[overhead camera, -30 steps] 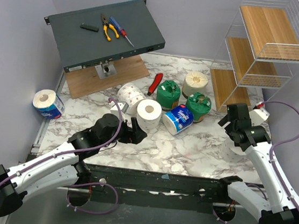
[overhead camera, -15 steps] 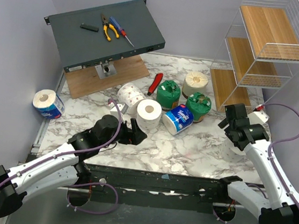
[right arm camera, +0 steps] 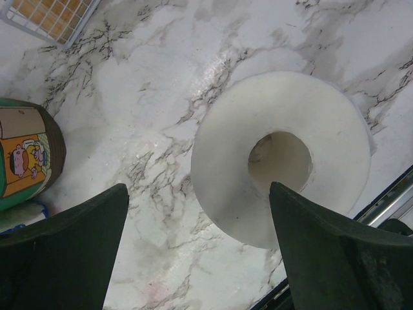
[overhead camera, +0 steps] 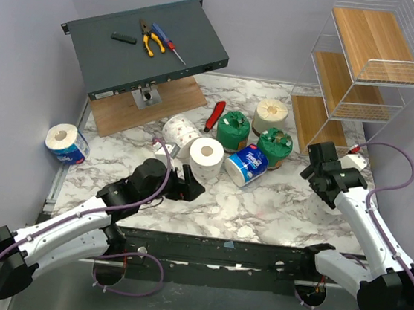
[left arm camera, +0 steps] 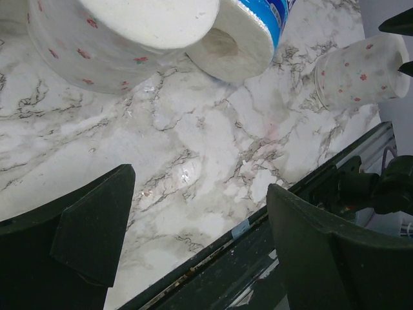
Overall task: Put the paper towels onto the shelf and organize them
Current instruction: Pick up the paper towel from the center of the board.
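Observation:
Several paper towels stand in a cluster mid-table: a pink-specked roll [overhead camera: 180, 131], a white roll [overhead camera: 207, 155], a blue-wrapped roll [overhead camera: 247, 165], two green-wrapped rolls [overhead camera: 233, 129] [overhead camera: 275, 146] and a cream roll [overhead camera: 270, 116]. Another blue-wrapped roll [overhead camera: 67, 143] lies at the table's left edge. The shelf [overhead camera: 366, 68] stands at the back right, its wooden tiers bare. My left gripper [overhead camera: 189, 183] [left arm camera: 200, 181] is open just in front of the white roll [left arm camera: 122, 39]. My right gripper [overhead camera: 318, 175] [right arm camera: 199, 194] hangs open over an upright pink-specked roll [right arm camera: 222, 155] [left arm camera: 358, 71], holding nothing.
A dark grey metal box [overhead camera: 148, 44] carrying pliers and screwdrivers sits tilted at the back left on a wooden board [overhead camera: 148, 111]. A red-handled tool [overhead camera: 215, 115] lies behind the rolls. The table's dark front rail [left arm camera: 213, 258] runs close under the left gripper.
My right gripper has come down a little above the upright roll. The left arm has barely moved. Both grippers stay open.

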{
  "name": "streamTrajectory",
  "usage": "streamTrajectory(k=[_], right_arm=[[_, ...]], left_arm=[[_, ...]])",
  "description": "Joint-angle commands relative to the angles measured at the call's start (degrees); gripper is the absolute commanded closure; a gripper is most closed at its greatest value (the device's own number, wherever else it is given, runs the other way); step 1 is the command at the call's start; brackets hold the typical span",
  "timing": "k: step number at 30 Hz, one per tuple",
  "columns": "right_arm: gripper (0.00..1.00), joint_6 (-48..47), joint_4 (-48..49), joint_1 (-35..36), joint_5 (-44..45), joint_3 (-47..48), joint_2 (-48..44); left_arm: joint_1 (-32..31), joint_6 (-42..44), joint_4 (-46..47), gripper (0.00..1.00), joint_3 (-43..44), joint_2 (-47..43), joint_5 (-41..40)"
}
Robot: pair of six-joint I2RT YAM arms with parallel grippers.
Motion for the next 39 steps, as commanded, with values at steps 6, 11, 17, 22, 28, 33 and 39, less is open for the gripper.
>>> streamTrajectory(k=[6,11,17,22,28,33,39], right_arm=[[0.10,-1.0,4.3,-0.4,-3.0,-2.0,2.7],[0.18,-1.9,5.8,-0.3,-4.8,-2.7,2.2],[0.35,-3.1,6.4,-0.4,-6.4,-2.7,1.6],[0.47,-4.0,6.4,-0.3,-7.0,-2.6,1.2],[0.59,-6.2,7.8,-0.3,-9.6,-2.7,1.1],[0.71,-8.6,8.2,-0.3,-13.6,-1.9,1.4],[0.76,-15.3,8.0,-0.3,-17.5,2.9,-7.0]], left_arm=[[0.5,0.0,2.8,0.14,0.2,3.2,2.9],[0.6,-0.1,3.2,0.14,0.4,4.1,3.1],[0.6,0.2,3.8,0.14,1.1,5.6,3.4],[0.6,0.2,3.8,0.14,1.5,6.3,3.5],[0.7,0.3,3.4,0.14,1.9,6.3,3.3],[0.7,0.3,2.9,0.14,2.2,6.4,3.2],[0.8,0.3,1.8,0.14,2.1,5.3,1.8]])
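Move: The white paper towel stands on end under my right hand, its middle about 4 cm to the right, 3 cm back and some 7 cm below, with my open fingers straddling its left-front wall. The green roll stands about 12 cm ahead and 14 cm left of that hand, the blue roll about 7 cm ahead and 22 cm left. The shelf's bottom board is roughly 22 cm straight ahead. From my left hand the white paper towel lies some 41 cm right, about level. My right hand dips about 2 cm, one finger going into the core and the other outside, and closes from wide open to about a third until it pinches the paper towel's wall. While closing it shifts left, some 4 cm in all, turning about 15 degrees counter-clockwise, then starts to rise, about 1 cm. My left hand, open, sinks nearly 2 cm. ##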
